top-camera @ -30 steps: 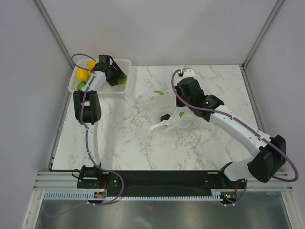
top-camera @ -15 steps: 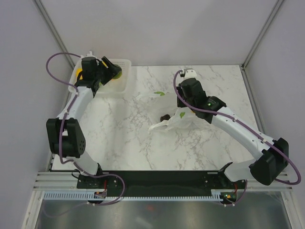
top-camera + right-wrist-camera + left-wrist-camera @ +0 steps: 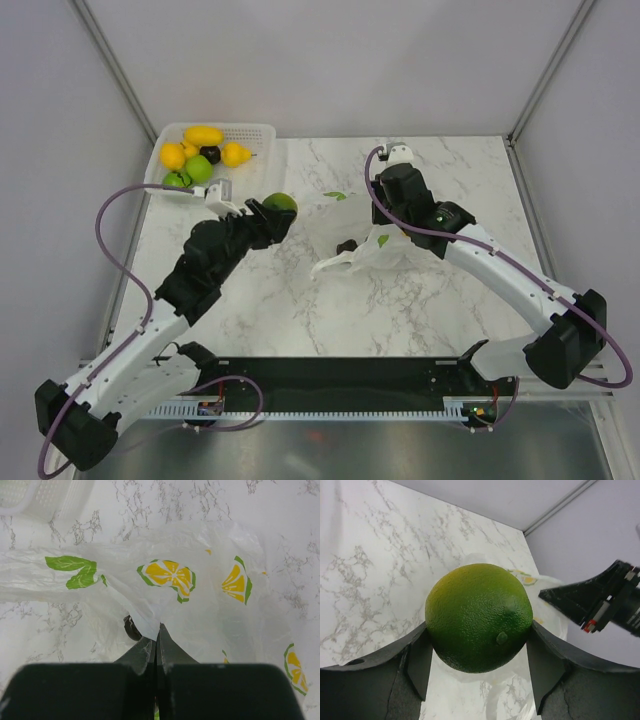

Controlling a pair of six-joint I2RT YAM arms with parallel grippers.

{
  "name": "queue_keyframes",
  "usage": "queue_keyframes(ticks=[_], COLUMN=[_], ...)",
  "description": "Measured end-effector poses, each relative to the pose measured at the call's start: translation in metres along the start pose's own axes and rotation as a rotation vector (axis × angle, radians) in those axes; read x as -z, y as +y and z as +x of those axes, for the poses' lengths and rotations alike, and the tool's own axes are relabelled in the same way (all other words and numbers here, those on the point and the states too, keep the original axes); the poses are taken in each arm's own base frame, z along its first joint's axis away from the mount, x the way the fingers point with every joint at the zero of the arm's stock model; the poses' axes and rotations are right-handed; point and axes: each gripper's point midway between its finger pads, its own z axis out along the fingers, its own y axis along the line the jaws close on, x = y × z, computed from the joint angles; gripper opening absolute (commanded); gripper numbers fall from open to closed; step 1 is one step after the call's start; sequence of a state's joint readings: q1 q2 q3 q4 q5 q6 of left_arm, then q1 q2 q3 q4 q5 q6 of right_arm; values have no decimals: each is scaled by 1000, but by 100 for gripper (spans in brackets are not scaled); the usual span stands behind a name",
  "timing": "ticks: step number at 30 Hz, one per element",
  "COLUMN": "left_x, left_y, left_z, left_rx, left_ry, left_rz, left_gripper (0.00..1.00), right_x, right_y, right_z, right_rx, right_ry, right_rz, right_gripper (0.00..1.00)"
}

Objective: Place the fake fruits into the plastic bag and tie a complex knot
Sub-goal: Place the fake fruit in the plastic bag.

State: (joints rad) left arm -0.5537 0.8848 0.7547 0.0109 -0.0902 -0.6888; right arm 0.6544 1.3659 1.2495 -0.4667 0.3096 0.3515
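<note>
A green lime (image 3: 277, 205) (image 3: 479, 617) sits between the fingers of my left gripper (image 3: 270, 212) (image 3: 479, 652), held above the marble just left of the plastic bag (image 3: 345, 225) (image 3: 547, 605). The bag (image 3: 200, 595) is thin, white and printed with lemons, and lies crumpled mid-table. My right gripper (image 3: 380, 238) (image 3: 157, 632) is shut on a pinched fold of it. A dark rounded thing (image 3: 346, 246) (image 3: 131, 628) shows at the bag's edge. Other fake fruits lie in the white basket (image 3: 262, 131): yellow ones (image 3: 203, 135), green ones (image 3: 199, 168) and a black one (image 3: 210, 154). No knot is in view.
The perforated white basket (image 3: 50, 500) stands at the table's far left corner against the grey wall. The right arm (image 3: 500, 275) stretches diagonally over the right side of the marble top (image 3: 280, 300). Grey walls close the table on three sides.
My left arm has swung out of the basket and rightward across the table, carrying the lime to the bag's left side. The right gripper and bag have stayed put.
</note>
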Motion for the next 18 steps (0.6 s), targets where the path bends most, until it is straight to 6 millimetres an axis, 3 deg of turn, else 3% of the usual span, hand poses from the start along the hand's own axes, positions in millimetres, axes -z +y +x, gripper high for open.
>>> queue_keyframes(ticks=[4,10,14,18], left_x=[14,5,-12,-51], left_y=[25,49,60,43], left_z=[31,84,117,131], left_rx=[-10,-54,-88,-84], left_ry=[-6,115,212,244], left_rz=[-53,-129,-183,-139], left_gripper=[42,42,41,41], right_x=[0,0,0,1], right_y=[0,0,1,3], right_z=[0,0,0,1], right_rx=[0,0,0,-1], right_ry=[1,1,2,6], right_rz=[-3,-2,-7,-20], right_gripper=[0,0,0,0])
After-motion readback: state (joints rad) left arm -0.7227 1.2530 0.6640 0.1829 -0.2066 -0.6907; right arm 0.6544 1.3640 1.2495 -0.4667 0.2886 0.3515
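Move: The bag's open mouth lies about 8 cm to the right of the left hand, which already holds the green fruit, and nearly level in reach (1 cm ahead) but some 16 cm lower. Inside, a dark fruit sits roughly 12 cm right, 2 cm ahead and 25 cm below the left hand; the right gripper is about 16 cm right, 5 cm ahead, 5 cm lower. From the right hand, the mouth is some 8 cm left, 4 cm back and 11 cm down. The green fruit, still pinched by the left hand, is lowered about 13 cm beside the bag, drawing back slightly at first, then swung some 6 cm right and a little forward to the mouth as the descent stops; the fingers tip down about 10 degrees and the hand's left side rises as much. The right hand stays put, closed on the bag's upper edge to hold it up. ##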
